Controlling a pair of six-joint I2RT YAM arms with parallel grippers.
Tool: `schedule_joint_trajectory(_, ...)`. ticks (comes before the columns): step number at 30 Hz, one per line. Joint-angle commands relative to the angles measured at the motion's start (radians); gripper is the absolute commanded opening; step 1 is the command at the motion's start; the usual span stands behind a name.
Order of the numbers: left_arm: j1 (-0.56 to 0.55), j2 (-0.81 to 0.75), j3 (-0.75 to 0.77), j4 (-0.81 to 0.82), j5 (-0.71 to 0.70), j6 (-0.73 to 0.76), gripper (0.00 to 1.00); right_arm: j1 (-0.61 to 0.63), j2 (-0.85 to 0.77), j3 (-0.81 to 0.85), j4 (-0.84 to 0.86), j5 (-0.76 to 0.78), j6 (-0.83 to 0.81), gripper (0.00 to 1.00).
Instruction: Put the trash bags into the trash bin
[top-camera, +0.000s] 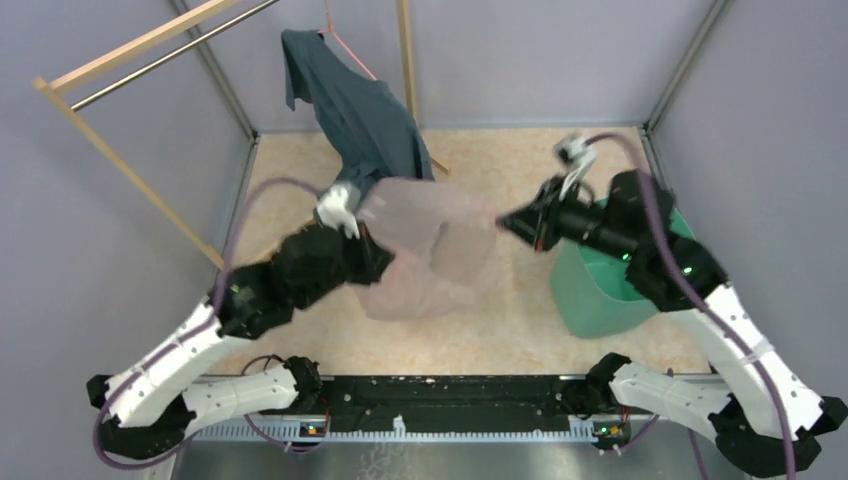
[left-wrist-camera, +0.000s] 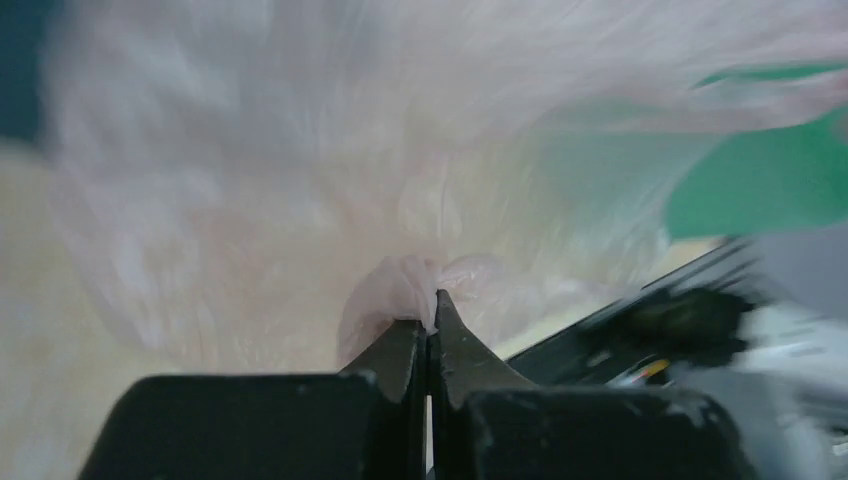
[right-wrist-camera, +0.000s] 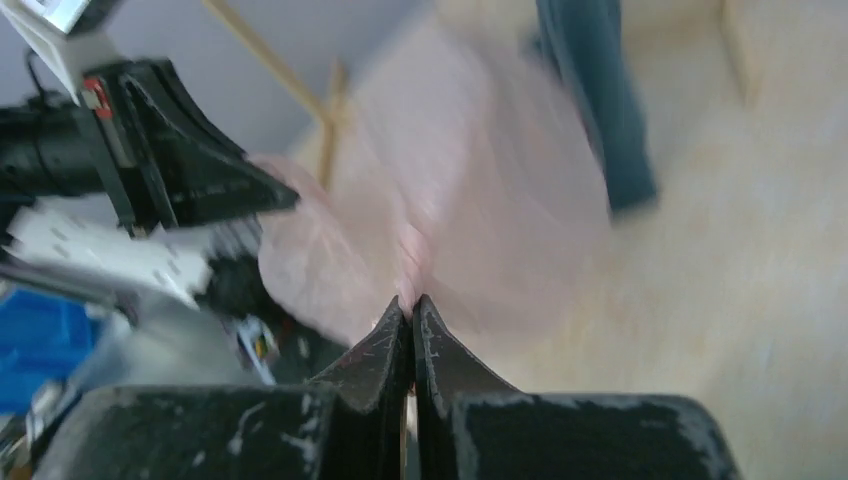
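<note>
A pale pink translucent trash bag hangs stretched between my two grippers above the middle of the table. My left gripper is shut on the bag's left edge; its wrist view shows film pinched at the fingertips. My right gripper is shut on the bag's right edge, with a twisted fold caught between its tips. The teal-green trash bin stands upright at the right, under my right arm, and shows green behind the film.
A dark blue-grey shirt hangs from a wooden rack at the back, just behind the bag. Grey walls close in the left, back and right sides. My left arm shows in the right wrist view.
</note>
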Motion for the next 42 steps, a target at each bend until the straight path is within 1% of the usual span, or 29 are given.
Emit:
schedule_joint_trajectory(1,0.0,0.237,0.673,0.154,0.085,0.31,0.0,0.001,0.087,0.454,0.075,0.023,-0.175,0.0)
schedule_joint_trajectory(2,0.0,0.292,0.781,0.137,0.123,0.339,0.0,0.001,0.084,0.491,0.095,0.008,-0.179,0.0)
schedule_joint_trajectory(3,0.0,0.305,0.841,0.144,0.15,0.359,0.0,0.001,0.071,0.504,0.118,-0.004,-0.178,0.0)
schedule_joint_trajectory(4,0.001,0.291,0.841,0.174,0.156,0.371,0.0,0.001,0.048,0.493,0.142,-0.008,-0.175,0.0)
schedule_joint_trajectory(5,0.0,0.26,0.796,0.204,0.135,0.379,0.0,0.001,0.023,0.457,0.162,-0.005,-0.169,0.0)
schedule_joint_trajectory(6,0.0,0.219,0.707,0.235,0.066,0.375,0.0,0.0,-0.007,0.4,0.178,0.002,-0.159,0.0)
schedule_joint_trajectory(7,0.0,0.168,0.558,0.257,-0.002,0.359,0.0,0.001,-0.033,0.329,0.189,0.021,-0.144,0.0)
schedule_joint_trajectory(8,0.001,0.131,0.451,0.247,-0.064,0.326,0.0,0.001,-0.055,0.243,0.19,0.033,-0.119,0.0)
schedule_joint_trajectory(9,0.0,0.098,0.353,0.202,-0.114,0.287,0.0,0.001,-0.071,0.161,0.185,0.014,-0.092,0.0)
schedule_joint_trajectory(10,0.0,0.08,0.277,0.101,-0.145,0.214,0.0,0.001,-0.079,0.046,0.177,-0.04,-0.065,0.0)
schedule_joint_trajectory(12,0.0,0.062,0.157,-0.091,-0.152,0.101,0.0,0.001,-0.088,-0.095,0.145,-0.155,-0.037,0.0)
schedule_joint_trajectory(14,0.0,0.034,0.101,-0.262,-0.129,-0.013,0.0,0.001,-0.136,-0.182,0.116,-0.175,-0.019,0.0)
schedule_joint_trajectory(15,0.0,0.011,0.092,-0.306,-0.116,-0.031,0.0,0.001,-0.16,-0.198,0.108,-0.16,-0.015,0.0)
schedule_joint_trajectory(16,0.0,-0.016,0.091,-0.316,-0.102,-0.021,0.0,0.001,-0.179,-0.196,0.104,-0.138,-0.02,0.0)
schedule_joint_trajectory(18,0.0,-0.068,0.115,-0.275,-0.081,0.018,0.0,0.001,-0.172,-0.153,0.11,-0.107,-0.044,0.0)
schedule_joint_trajectory(21,0.0,-0.117,0.178,-0.13,-0.076,0.091,0.0,0.001,-0.077,-0.044,0.11,-0.103,-0.094,0.0)
schedule_joint_trajectory(24,0.0,-0.085,0.252,0.017,-0.029,0.167,0.0,0.001,-0.006,0.031,0.121,-0.087,-0.099,0.0)
schedule_joint_trajectory(27,0.0,-0.007,0.288,0.106,0.035,0.192,0.0,0.0,-0.003,-0.006,0.203,-0.138,-0.043,0.0)
schedule_joint_trajectory(29,0.0,0.048,0.284,0.152,0.105,0.196,0.0,0.001,-0.016,-0.074,0.264,-0.192,-0.001,0.02)
schedule_joint_trajectory(31,0.0,0.095,0.269,0.21,0.199,0.187,0.0,0.001,-0.03,-0.108,0.293,-0.207,0.027,0.02)
schedule_joint_trajectory(34,-0.001,0.145,0.242,0.343,0.394,0.17,0.0,0.0,-0.049,-0.125,0.313,-0.234,0.05,0.02)
schedule_joint_trajectory(38,-0.007,0.159,0.209,0.516,0.578,0.16,0.0,0.01,-0.057,-0.138,0.409,-0.347,0.09,0.03)
schedule_joint_trajectory(40,-0.013,0.167,0.209,0.557,0.643,0.156,0.0,0.038,-0.044,-0.13,0.434,-0.385,0.095,0.04)
schedule_joint_trajectory(42,-0.028,0.172,0.224,0.566,0.708,0.156,0.0,0.101,-0.021,-0.104,0.439,-0.396,0.081,0.04)
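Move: Both hands hold the trash bag, whose middle hangs about 9 cm right, 3 ahead and 7 below the left hand. The right gripper is some 20 cm right of the left hand, 3 ahead and 7 higher. From the right hand, the bag's middle is 11 cm left, level fore-and-aft and 14 below; the trash bin is roughly 26 cm right, 4 ahead and 20 below. Both hands, still pinching the bag, shake it up some 20–30 cm, down, up again smaller, then draw together. ##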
